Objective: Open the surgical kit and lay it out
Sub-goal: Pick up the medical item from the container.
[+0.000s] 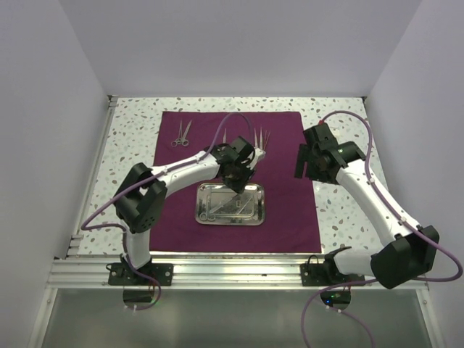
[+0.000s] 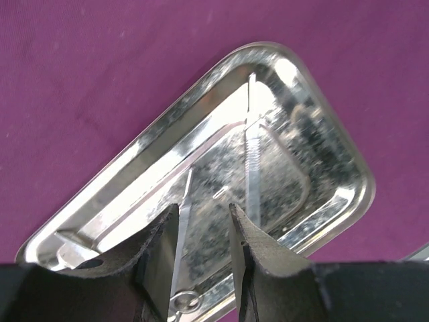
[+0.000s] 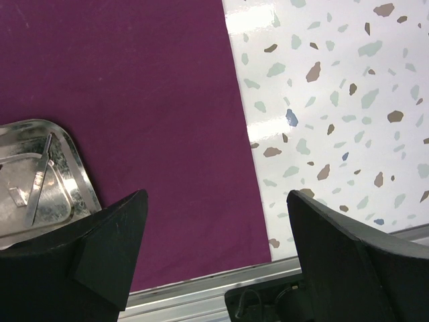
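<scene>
The maroon cloth (image 1: 290, 196) lies spread flat on the table. A shiny steel tray (image 1: 257, 217) sits on its near middle. In the left wrist view the tray (image 2: 167, 121) holds tweezers (image 2: 253, 168) and a ring-handled instrument (image 2: 182, 235). My left gripper (image 1: 237, 181) hovers over the tray's far edge. Its fingers (image 2: 204, 209) stand apart with nothing between them, the ring-handled instrument lying below beside the left finger. Scissors (image 1: 181, 135) and thin tweezers (image 1: 259, 136) lie on the cloth's far part. My right gripper (image 1: 304, 163) hangs wide open (image 3: 216, 196) above the cloth's right edge (image 3: 167, 100).
Speckled white tabletop (image 3: 335, 100) borders the cloth on the right. An aluminium rail (image 1: 217, 272) runs along the near edge. White walls close in the left, back and right sides. The tray's corner (image 3: 74, 144) shows left of my right gripper.
</scene>
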`<state>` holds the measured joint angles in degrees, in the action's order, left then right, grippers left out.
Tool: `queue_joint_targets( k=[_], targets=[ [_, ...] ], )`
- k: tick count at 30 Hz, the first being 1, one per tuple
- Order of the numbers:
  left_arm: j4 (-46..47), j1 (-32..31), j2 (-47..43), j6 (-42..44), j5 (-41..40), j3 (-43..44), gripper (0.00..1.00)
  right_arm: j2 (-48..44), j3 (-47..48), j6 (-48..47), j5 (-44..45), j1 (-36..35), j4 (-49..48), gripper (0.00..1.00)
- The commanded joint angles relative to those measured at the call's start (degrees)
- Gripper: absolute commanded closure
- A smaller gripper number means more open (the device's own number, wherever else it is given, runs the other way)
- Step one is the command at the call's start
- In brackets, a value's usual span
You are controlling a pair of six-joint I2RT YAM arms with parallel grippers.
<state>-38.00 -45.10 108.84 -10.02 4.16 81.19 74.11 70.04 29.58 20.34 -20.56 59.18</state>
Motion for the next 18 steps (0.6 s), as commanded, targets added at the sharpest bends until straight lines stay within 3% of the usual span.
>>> queue_joint_targets(
  k=[1, 18],
  targets=[
    [5.04, -1.21, -1.09, -1.84, 1.99, 2.39, 0.60, -1.16, 0.27, 0.56, 1.02, -0.01, -0.20, 0.11],
    [7.41, -4.47, 8.58, -4.04, 0.24, 7.40, 0.62, -4.06, -1.75, -0.49, 2.60, -0.01, 1.20, 0.11]
  ],
)
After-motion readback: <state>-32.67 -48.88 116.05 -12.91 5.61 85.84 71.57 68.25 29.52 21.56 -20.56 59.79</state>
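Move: The slim medical item, lying aslant near the container's right end, is about 4 cm to the left gripper's right, 2 cm back and 4 cm below. In the same container the ringed tool lies roughly 5 cm to this gripper's left and 4 cm back; the container's right rim runs about 8 cm to its right, its middle 4 cm back. From the right gripper the slim item is some 20 cm left, 3 cm back and 15 cm lower. Carry the left gripper about 5 cm to the right, over the container towards the slim medical item: arch up about a centimetre on the way, then sink to some 2 cm below the starting height. Keep the fingers part-open and pointing down with hardly any wrist turn, ready to straddle the item, without closing yet. ##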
